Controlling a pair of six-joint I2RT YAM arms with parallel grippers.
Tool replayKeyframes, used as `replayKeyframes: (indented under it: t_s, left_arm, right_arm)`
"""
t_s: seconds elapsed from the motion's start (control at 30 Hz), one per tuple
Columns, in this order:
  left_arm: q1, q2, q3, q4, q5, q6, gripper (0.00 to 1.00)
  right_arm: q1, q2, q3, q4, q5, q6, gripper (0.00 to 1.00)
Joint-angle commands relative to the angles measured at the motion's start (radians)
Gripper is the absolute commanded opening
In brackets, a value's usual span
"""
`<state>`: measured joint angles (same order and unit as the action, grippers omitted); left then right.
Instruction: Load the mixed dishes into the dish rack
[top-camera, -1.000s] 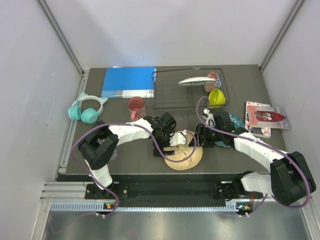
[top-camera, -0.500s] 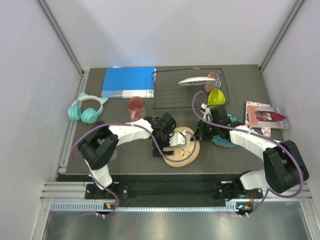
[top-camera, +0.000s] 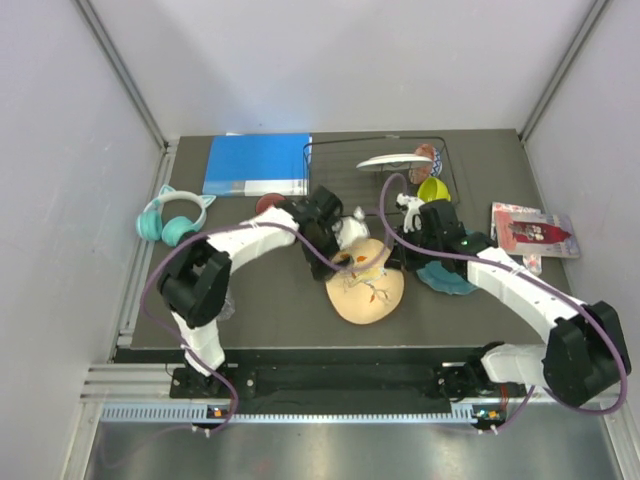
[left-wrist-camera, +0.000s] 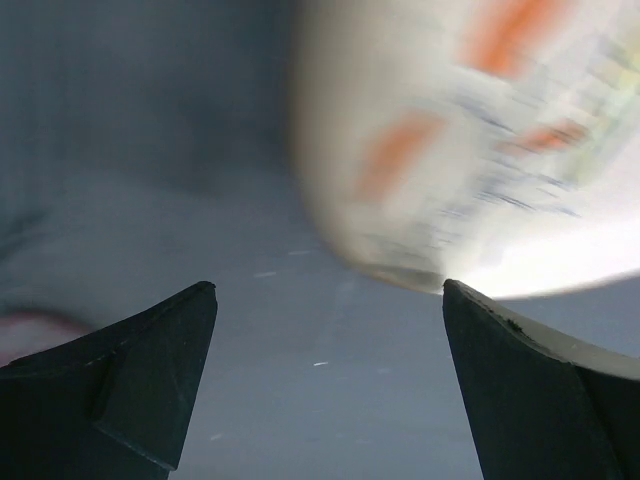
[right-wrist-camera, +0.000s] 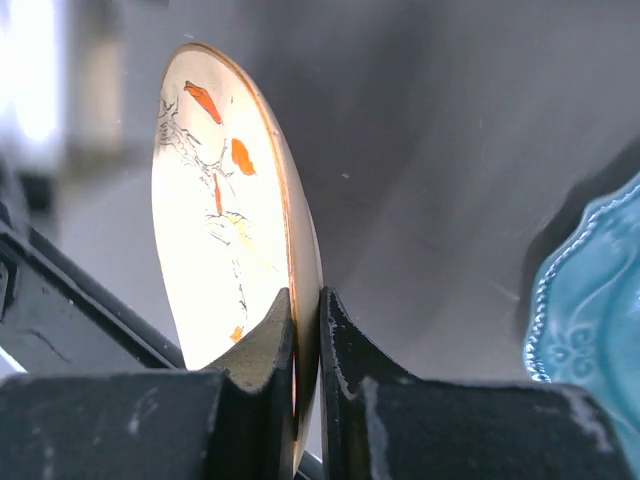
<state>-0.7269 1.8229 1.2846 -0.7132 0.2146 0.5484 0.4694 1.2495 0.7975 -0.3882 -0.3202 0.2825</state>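
Note:
My right gripper (top-camera: 393, 263) (right-wrist-camera: 305, 297) is shut on the rim of the peach plate (top-camera: 366, 287) (right-wrist-camera: 215, 200), which stands tilted on edge above the table. At the plate's far left edge my left gripper (top-camera: 337, 260) (left-wrist-camera: 330, 292) is open, with nothing between its fingers; the plate (left-wrist-camera: 470, 130) is a blur ahead of it. The teal scalloped plate (top-camera: 450, 278) (right-wrist-camera: 590, 320) lies flat just right of the held plate. The dish rack (top-camera: 310, 182) at the back holds a white plate (top-camera: 392, 161), a red patterned bowl (top-camera: 424, 154) and a lime bowl (top-camera: 433, 190). The red tumbler (top-camera: 267, 203) shows partly behind the left arm.
Teal cat-ear headphones (top-camera: 172, 220) lie at the left edge. A blue book (top-camera: 258, 163) lies left of the rack. A red-and-white packet (top-camera: 530, 232) sits at the right edge. Grey walls close in the table on three sides.
My right gripper has shut on the peach plate's rim and tipped it up. The left gripper has stayed open and drawn back toward the far side.

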Motion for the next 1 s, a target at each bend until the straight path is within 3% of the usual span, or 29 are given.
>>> replayKeyframes:
  t_s: [0.0,0.27,0.37,0.47,0.57,0.6,0.8,0.97]
  left_arm:
    - [0.153,-0.108,0.147,-0.061,0.106,-0.114,0.99]
    - [0.310,-0.312,0.193,-0.180,0.158,-0.120,0.99]
    - [0.357,-0.346,0.214,-0.180,0.180,-0.159,0.99]
    - [0.391,-0.362,0.223,-0.184,0.183,-0.168,0.99]
    - [0.428,-0.378,0.210,-0.177,0.190,-0.179,0.99]
    - [0.448,-0.384,0.200,-0.177,0.195,-0.180,0.99]
    - [0.521,-0.421,0.113,-0.132,0.215,-0.196,0.99]
    - [0.554,-0.435,0.052,-0.094,0.216,-0.203,0.99]
  right_arm:
    - [0.038,-0.085,0.159,-0.047,-0.002,-0.145,0.00]
    - [0.081,-0.163,0.322,-0.120,0.352,-0.365,0.00]
    - [0.116,-0.222,0.373,-0.016,0.510,-0.504,0.00]
    - [0.173,-0.265,0.356,0.240,0.631,-0.722,0.00]
    - [0.207,-0.249,0.341,0.426,0.616,-1.007,0.00]
    - [0.219,-0.242,0.330,0.469,0.613,-1.178,0.00]
    - [0.259,-0.113,0.321,0.715,0.650,-1.687,0.00]
    - [0.250,-0.024,0.402,0.684,0.629,-1.819,0.00]
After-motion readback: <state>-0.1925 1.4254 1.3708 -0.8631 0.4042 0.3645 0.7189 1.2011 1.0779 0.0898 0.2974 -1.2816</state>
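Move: My right hand already holds the bird plate. Its place beside the white plate in the dish rack is about 18 cm ahead and 1 cm right; from my hand, the green bowl is 14 cm ahead and 9 right, the blue plate 2 back and 11 right. My empty left hand has the mug some 10 cm ahead, 12 left, the rack's near-left corner 11 ahead, 6 left, and the bird plate 3 back, 6 right. I carry the gripped plate up about 26 cm and forward over the rack, bowing briefly right and swinging and rolling my right wrist until its fingers go from slanting down to nearly level, forward and left. Meanwhile my left hand leaves the plate's side, first forward and up, then left, rising some 16 cm with fingers wide open to end high near the mug, turned about 35 degrees counter-clockwise. ##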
